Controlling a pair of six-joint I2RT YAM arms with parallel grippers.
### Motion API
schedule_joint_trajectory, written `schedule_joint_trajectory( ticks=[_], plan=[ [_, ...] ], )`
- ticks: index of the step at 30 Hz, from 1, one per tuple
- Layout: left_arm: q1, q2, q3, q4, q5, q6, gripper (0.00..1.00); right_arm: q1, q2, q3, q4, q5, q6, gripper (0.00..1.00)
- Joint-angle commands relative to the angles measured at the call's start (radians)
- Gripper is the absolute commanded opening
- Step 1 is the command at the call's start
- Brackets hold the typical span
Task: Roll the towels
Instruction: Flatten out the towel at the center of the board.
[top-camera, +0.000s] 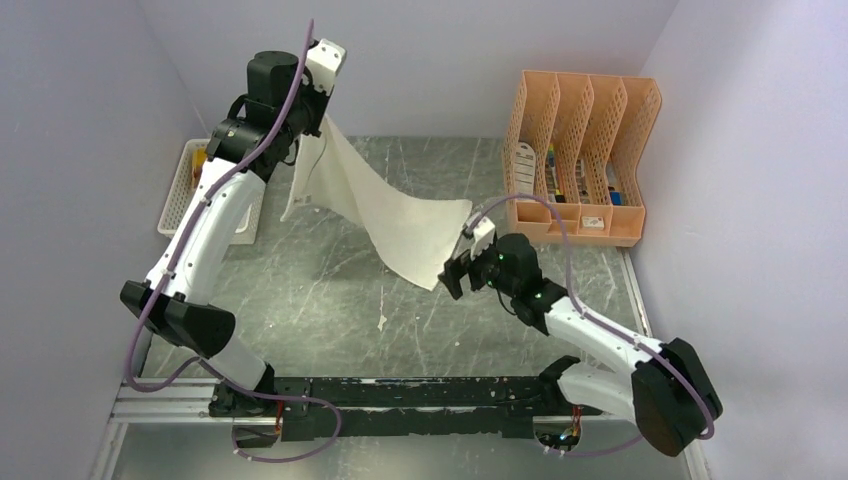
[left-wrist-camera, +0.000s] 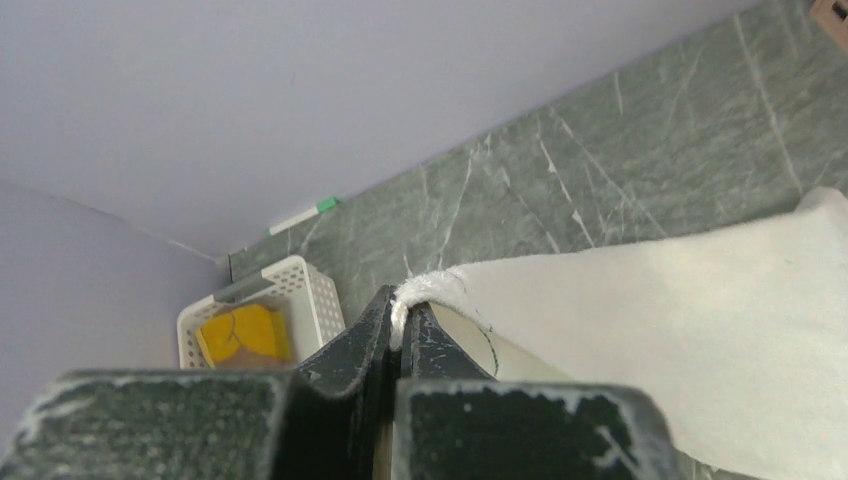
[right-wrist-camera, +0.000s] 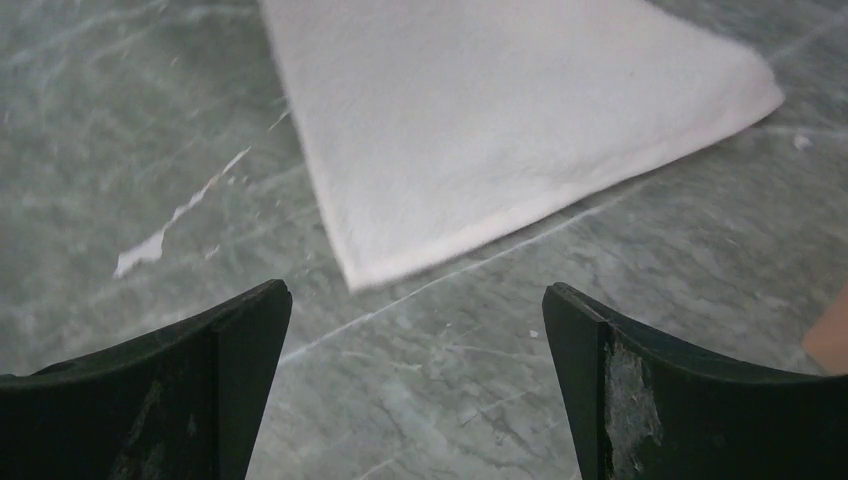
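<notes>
A cream-white towel (top-camera: 392, 215) hangs stretched in the air from its top corner down to the tabletop. My left gripper (top-camera: 322, 108) is raised high at the back left and is shut on that corner; in the left wrist view the bunched edge is pinched between the fingertips (left-wrist-camera: 404, 318), and the towel (left-wrist-camera: 680, 330) spreads away to the right. My right gripper (top-camera: 460, 258) stands open just beside the towel's low corner. In the right wrist view the towel (right-wrist-camera: 480, 130) lies ahead of the open gripper (right-wrist-camera: 415, 320), not touching it. A mustard-yellow towel (left-wrist-camera: 245, 333) lies in a white basket (left-wrist-camera: 310, 290).
An orange file rack (top-camera: 580, 160) with small items stands at the back right. The white basket (top-camera: 185, 190) sits by the left wall. A green-capped pen (left-wrist-camera: 305, 214) lies along the back wall. Walls close in on three sides of the grey marbled table (top-camera: 320, 290).
</notes>
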Motion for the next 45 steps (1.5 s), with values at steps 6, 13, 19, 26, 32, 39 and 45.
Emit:
schedule_joint_trajectory(
  ticks=[6, 13, 19, 26, 32, 39, 45],
  plan=[
    [0.109, -0.018, -0.088, 0.001, 0.129, 0.01, 0.07, 0.185, 0.154, 0.042, 0.004, -0.085, -0.436, 1.0],
    [0.157, -0.032, -0.138, 0.015, 0.177, 0.004, 0.07, 0.214, 0.314, 0.109, 0.002, -0.015, -0.534, 0.9],
    [0.193, -0.035, -0.156, 0.022, 0.209, 0.001, 0.07, 0.212, 0.409, 0.168, -0.062, -0.013, -0.552, 0.77],
    [0.211, -0.02, -0.146, 0.014, 0.221, 0.003, 0.07, 0.178, 0.529, 0.25, -0.14, -0.061, -0.521, 0.56],
    [0.23, -0.022, -0.148, 0.011, 0.229, 0.0, 0.07, 0.1, 0.604, 0.349, -0.276, -0.141, -0.462, 0.26],
    [0.257, -0.019, -0.145, 0.009, 0.232, -0.012, 0.07, 0.038, 0.562, 0.381, -0.314, -0.118, -0.397, 0.0],
    [0.283, -0.016, -0.135, 0.035, 0.264, -0.039, 0.07, -0.057, 0.27, 0.359, -0.068, -0.154, -0.193, 0.0]
  ],
)
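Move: The near corner of the white towel lies some 11 cm below the open right hand, about 5 cm to its left and 1 cm ahead; the towel's far right corner is some 23 cm ahead and 4 cm right, and a pale mark on the board is 6 cm back and 15 cm left. The left hand, holding the towel's other end high, has that near corner about 15 cm back, 18 cm right and 40 cm below, and the white basket 7 cm ahead, 30 cm left, 36 cm down. The right fingers shut on the towel's near corner and pinch it: the hand first swings left and back while sinking about 10 cm to the board, turning counter-clockwise, then closes and heads up, right and a little forward with the corner. The left hand keeps its grip, sinks some 7 cm, tipping slightly down, and carries its end about 8 cm left towards the basket. ##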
